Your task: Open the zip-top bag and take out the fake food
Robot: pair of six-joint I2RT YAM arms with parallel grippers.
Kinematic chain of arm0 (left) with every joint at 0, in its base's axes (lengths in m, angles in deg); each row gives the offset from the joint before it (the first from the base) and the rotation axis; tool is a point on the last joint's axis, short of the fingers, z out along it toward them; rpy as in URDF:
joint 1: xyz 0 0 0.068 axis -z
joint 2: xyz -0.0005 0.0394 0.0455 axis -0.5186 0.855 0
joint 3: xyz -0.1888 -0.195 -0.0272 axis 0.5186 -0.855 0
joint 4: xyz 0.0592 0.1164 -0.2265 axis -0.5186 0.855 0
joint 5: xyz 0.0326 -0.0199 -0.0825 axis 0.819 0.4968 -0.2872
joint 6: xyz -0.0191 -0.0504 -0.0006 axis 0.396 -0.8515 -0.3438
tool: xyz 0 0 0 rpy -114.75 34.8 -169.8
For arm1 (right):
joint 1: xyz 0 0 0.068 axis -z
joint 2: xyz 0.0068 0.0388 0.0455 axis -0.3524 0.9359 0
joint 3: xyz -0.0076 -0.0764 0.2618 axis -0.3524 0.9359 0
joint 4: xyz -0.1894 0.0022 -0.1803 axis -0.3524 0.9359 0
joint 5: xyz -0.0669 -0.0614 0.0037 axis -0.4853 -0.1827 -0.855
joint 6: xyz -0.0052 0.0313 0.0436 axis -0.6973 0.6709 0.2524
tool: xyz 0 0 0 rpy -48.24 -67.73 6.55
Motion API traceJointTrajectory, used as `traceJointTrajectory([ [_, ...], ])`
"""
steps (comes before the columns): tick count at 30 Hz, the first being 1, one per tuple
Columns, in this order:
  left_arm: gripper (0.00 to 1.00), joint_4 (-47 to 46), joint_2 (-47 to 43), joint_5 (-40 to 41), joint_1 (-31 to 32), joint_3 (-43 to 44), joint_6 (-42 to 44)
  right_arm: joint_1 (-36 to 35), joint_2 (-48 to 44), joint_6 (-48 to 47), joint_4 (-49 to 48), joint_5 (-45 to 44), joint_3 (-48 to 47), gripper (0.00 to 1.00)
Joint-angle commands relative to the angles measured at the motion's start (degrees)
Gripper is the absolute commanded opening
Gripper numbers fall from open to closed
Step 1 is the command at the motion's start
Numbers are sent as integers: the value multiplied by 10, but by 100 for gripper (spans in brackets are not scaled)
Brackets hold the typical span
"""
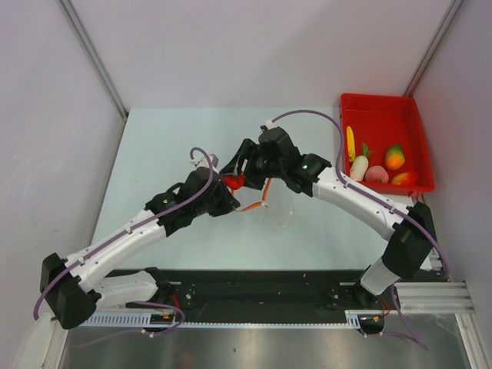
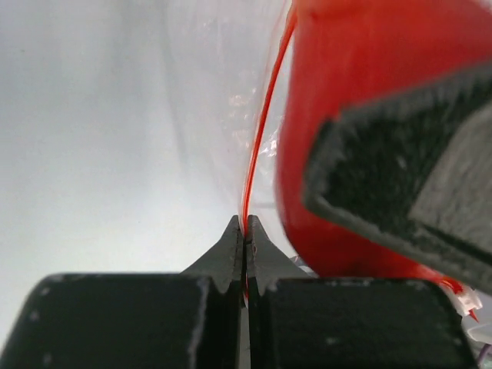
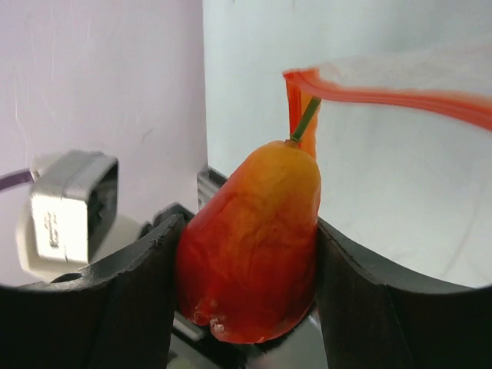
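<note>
The clear zip-top bag (image 1: 278,209) lies mid-table, its red-orange zip strip (image 1: 252,206) lifted at the mouth. My left gripper (image 1: 228,195) is shut on that strip (image 2: 260,131), pinched thin between its tips (image 2: 246,224). My right gripper (image 1: 235,177) is shut on a red-orange pear-shaped piece of fake food (image 3: 250,246) with a green stem, held just outside the bag's mouth (image 3: 384,96). In the left wrist view that piece (image 2: 346,92) looms close on the right, behind a right finger (image 2: 400,177). More fake food lies in the red tray (image 1: 382,108): white radish (image 1: 359,166), yellow piece (image 1: 350,142), orange-green fruit (image 1: 394,156).
The red tray stands at the table's far right edge, also holding a pink piece (image 1: 376,175) and an orange-red piece (image 1: 404,179). White walls close in on three sides. Both arms meet over the table's middle, with purple cables looping above them.
</note>
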Motion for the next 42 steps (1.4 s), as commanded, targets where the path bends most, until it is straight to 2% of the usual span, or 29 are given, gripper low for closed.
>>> traceJointTrajectory([
  [1,0,5,-25,24,-30,6,2,2,-21,-21,12,174,2,46],
  [4,0,12,-22,26,-53,17,25,2,-47,-49,-15,268,16,46],
  [8,0,26,-8,34,-71,33,55,16,-72,-63,-41,330,16,45],
  [11,0,34,-3,36,-87,47,74,53,-90,-93,-13,352,16,45],
  [13,0,49,3,48,-95,58,83,105,-102,-129,39,319,16,45],
  [15,0,85,13,94,-100,90,97,151,-110,-170,74,299,16,45],
  [16,0,102,19,114,-100,105,103,205,-110,-183,99,281,16,45],
  [18,0,155,35,177,-101,158,125,258,-106,-222,118,261,16,45],
  [20,0,191,62,237,-101,212,140,337,-99,-248,131,212,16,45],
  [23,0,216,103,281,-101,260,176,431,-75,-276,144,121,16,46],
  [25,0,221,147,286,-106,290,190,467,-46,-294,125,58,16,46],
  [29,0,203,237,255,-135,326,224,556,23,-329,61,1,0,47],
  [33,0,199,333,246,-153,366,240,607,103,-351,48,-36,-57,49],
  [37,0,179,404,233,-168,410,253,625,168,-377,53,-69,-120,54],
  [39,9,170,431,219,-171,426,260,626,212,-399,75,-83,-169,57],
  [40,20,165,438,196,-174,439,268,628,227,-407,88,-107,-188,61],
  [42,32,157,447,176,-177,450,271,633,274,-413,143,-146,-247,66],
])
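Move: The right hand already grips the red-orange fake food; the red tray's middle is about 18 cm ahead, 55 right and 24 below. In the tray, the mango lies some 13 ahead and 58 right, the banana 18 ahead and 42 right. The left hand pinches the bag's edge, with clear table about 18 cm ahead, 10 left and 14 below; the bag's body is level ahead, 12 right and 5 below. Right carries the gripped food some 50 cm right over the tray; left takes the bag roughly 18 forward, loosening. ##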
